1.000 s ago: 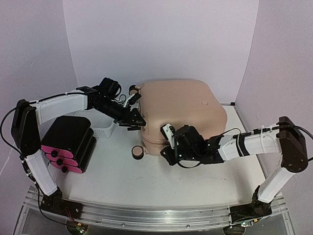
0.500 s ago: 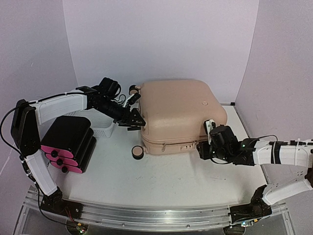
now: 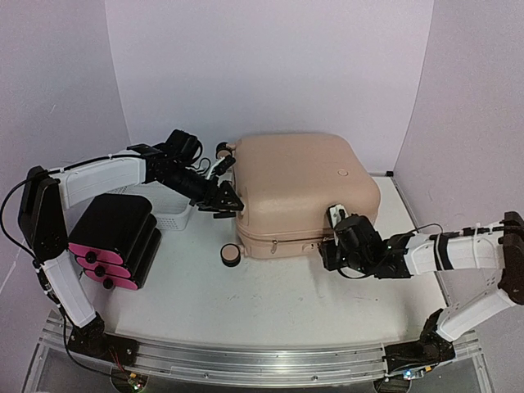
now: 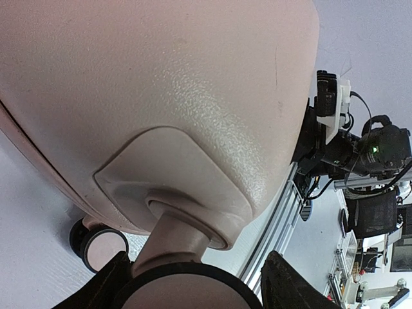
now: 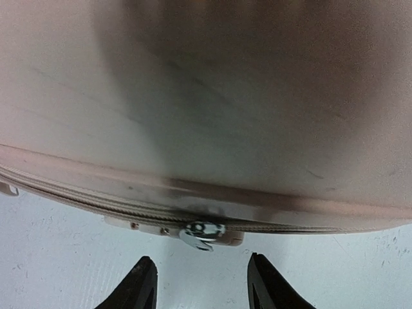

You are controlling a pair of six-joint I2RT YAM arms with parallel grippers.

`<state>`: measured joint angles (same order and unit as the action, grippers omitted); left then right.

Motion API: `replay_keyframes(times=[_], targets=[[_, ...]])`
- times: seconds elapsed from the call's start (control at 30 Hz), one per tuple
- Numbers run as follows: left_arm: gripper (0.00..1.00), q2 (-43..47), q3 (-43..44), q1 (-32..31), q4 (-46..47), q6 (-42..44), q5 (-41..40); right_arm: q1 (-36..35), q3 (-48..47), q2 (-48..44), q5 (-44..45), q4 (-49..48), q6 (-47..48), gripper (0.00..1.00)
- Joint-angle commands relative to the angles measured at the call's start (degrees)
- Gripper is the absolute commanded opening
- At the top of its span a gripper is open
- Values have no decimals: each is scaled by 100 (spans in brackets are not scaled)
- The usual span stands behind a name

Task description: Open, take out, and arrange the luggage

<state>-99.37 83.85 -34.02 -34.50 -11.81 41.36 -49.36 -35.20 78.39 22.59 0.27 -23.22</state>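
Observation:
The luggage (image 3: 299, 188) is a large beige-pink hard-shell suitcase lying flat mid-table, its zipper seam facing the front. My left gripper (image 3: 225, 201) is at its left side, shut on a black-tyred wheel (image 4: 187, 293) whose beige stem (image 4: 170, 238) runs up into the shell (image 4: 161, 84). My right gripper (image 3: 329, 246) is at the front right edge, open. In the right wrist view its fingertips (image 5: 145, 283) sit on either side of the metal zipper pull (image 5: 203, 233), just short of it, with nothing between them.
A black box with pink drawer fronts (image 3: 115, 237) stands at the left. A white mesh basket (image 3: 170, 213) sits behind it, under the left arm. Another suitcase wheel (image 3: 231, 255) rests on the table at the front left corner. Purple walls close in on three sides.
The right arm swept right along the suitcase's front edge, then came back a little to the left. Its jaws have opened. The left arm has stayed put on the wheel.

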Motion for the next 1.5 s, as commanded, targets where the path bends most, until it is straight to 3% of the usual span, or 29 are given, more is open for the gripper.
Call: replay_keyframes(times=[0.0,0.4,0.6,0.8,1.03,1.23,1.47], targets=[[68,203,-65,10,-173,52,45,-360,-528,286,1178,-441,230,49],[68,258,-71,19,-170,61,2,-522,-1100,982,2281,-197,24,36],[68,256,-71,18,-170,65,11,-522,-1000,871,2429,-45,-21,22],[68,260,-79,33,-167,56,-12,-495,-790,690,2397,-38,62,0],[66,225,-88,88,-180,21,-144,-99,-376,44,1853,-36,251,0],[66,208,-93,104,-193,30,-213,346,-157,-464,1558,589,594,0],[66,199,-82,106,-207,73,-208,1235,135,-955,1056,862,1211,0]])
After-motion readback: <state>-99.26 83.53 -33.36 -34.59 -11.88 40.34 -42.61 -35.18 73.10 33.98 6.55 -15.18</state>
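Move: The right-hand zip pull on the suitcase's front sits just beyond the right hand's parted fingertips, about 2 cm ahead, straight in line and 2 cm higher. The lock plate's middle lies some 3 cm left and 2 cm ahead; the other zip pull hangs about 15 cm left and 2 cm ahead. The case's front right corner is roughly 13 cm right and 6 cm ahead. From the left hand, the right-hand pull lies some 25 cm right, level with it and 10 cm below. The zip pull beside the lock plate is what the right hand reaches for, easing forward and up about 2 cm, its fingers tipping up some 10 degrees as they shut from half open and pinch it. It then drags the pull right along the zip, roughly 7 cm at even height, towards the case's front right corner. The left hand stays put, fingers still around the upper front wheel. ##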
